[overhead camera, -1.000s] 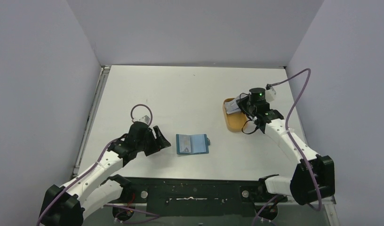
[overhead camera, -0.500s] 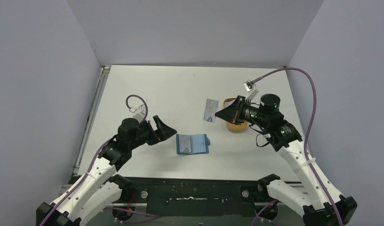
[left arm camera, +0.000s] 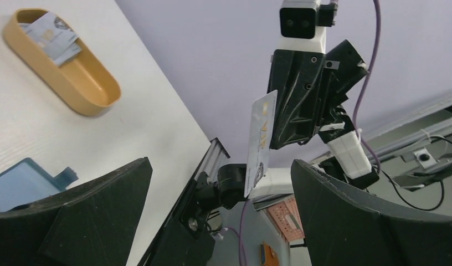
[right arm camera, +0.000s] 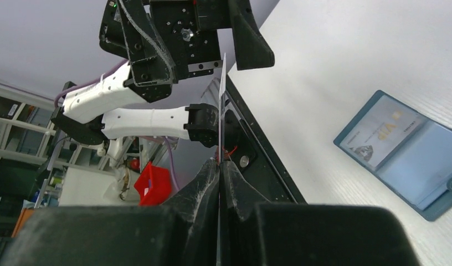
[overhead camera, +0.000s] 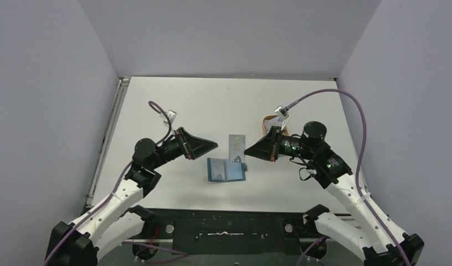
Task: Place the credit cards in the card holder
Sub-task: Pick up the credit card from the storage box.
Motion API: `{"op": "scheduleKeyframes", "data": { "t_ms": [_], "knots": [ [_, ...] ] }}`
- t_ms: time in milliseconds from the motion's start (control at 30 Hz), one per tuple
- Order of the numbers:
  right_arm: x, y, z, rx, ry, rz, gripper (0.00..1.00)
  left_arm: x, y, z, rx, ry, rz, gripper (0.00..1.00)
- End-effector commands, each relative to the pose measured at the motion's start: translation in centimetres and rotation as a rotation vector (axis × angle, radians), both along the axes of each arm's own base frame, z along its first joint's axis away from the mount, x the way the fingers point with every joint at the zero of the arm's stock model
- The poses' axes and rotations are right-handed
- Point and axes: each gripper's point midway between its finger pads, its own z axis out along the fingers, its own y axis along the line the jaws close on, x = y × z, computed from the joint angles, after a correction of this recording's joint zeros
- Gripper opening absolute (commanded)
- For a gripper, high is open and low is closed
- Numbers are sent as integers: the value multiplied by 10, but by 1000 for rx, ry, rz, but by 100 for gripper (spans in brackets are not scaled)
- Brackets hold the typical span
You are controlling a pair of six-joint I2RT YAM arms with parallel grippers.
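My right gripper [overhead camera: 249, 151] is shut on a credit card [overhead camera: 236, 147], held upright in the air just above the card holder [overhead camera: 227, 170]. In the right wrist view this card [right arm camera: 220, 105] shows edge-on between the pinched fingertips. The teal-blue card holder [right arm camera: 404, 155] lies open and flat on the table, with another card [right arm camera: 376, 133] in its left sleeve. My left gripper [overhead camera: 211, 146] hovers open just left of the held card [left arm camera: 261, 141], its wide jaws facing it and apart from it. More cards [left arm camera: 50, 37] lie in the orange tray [left arm camera: 88, 88].
The orange oval tray [overhead camera: 266, 125] sits at the back right, mostly hidden behind my right arm. A metal rail [overhead camera: 106, 143] runs along the table's left edge. Grey walls close in the left, back and right sides.
My right gripper carried the card left from the tray to above the card holder. My left gripper rose, swung right toward the card and opened wide.
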Motion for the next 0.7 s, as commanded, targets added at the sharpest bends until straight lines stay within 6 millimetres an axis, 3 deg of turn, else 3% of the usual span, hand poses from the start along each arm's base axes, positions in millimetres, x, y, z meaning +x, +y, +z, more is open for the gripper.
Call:
{"op": "scheduleKeyframes", "data": {
  "t_ms": [0,167,300,433,667],
  "knots": [
    [-6,13,26,78,-86,60,0,-22,-7,56,-129,-173,-136,97],
    [-10,23,26,81,-85,86,0,-33,-24,57,-106,-181,-243,97],
    [-12,27,33,97,-114,97,0,-42,-32,59,-112,-192,-297,88],
    [-12,27,33,97,-117,94,0,-48,-35,63,-128,-207,-328,69],
    [-14,30,35,98,-121,96,0,-50,-40,63,-137,-210,-339,20]
  ]
}}
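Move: The credit card is already pinched in my right fingers by its right edge. Its middle lies about 3 cm left and 1 cm ahead of my right hand. From my open left hand it is some 8 cm to the right, 3 cm back and 2 cm higher. The card holder lies open about 26 cm below my left hand, 4 cm right and 1 cm back. The storage box is about 18 cm ahead, 13 cm right and 26 cm below my right hand. I bring both hands together over the card holder. My left hand comes back and right about 6 cm in all, rising some 3 cm and swinging nearly 20 degrees clockwise, until its fingers straddle the card's free left side; they then close from wide open to about a third. My right hand keeps its pinch and carries the card some 2 cm left and slightly back, then holds it there. ##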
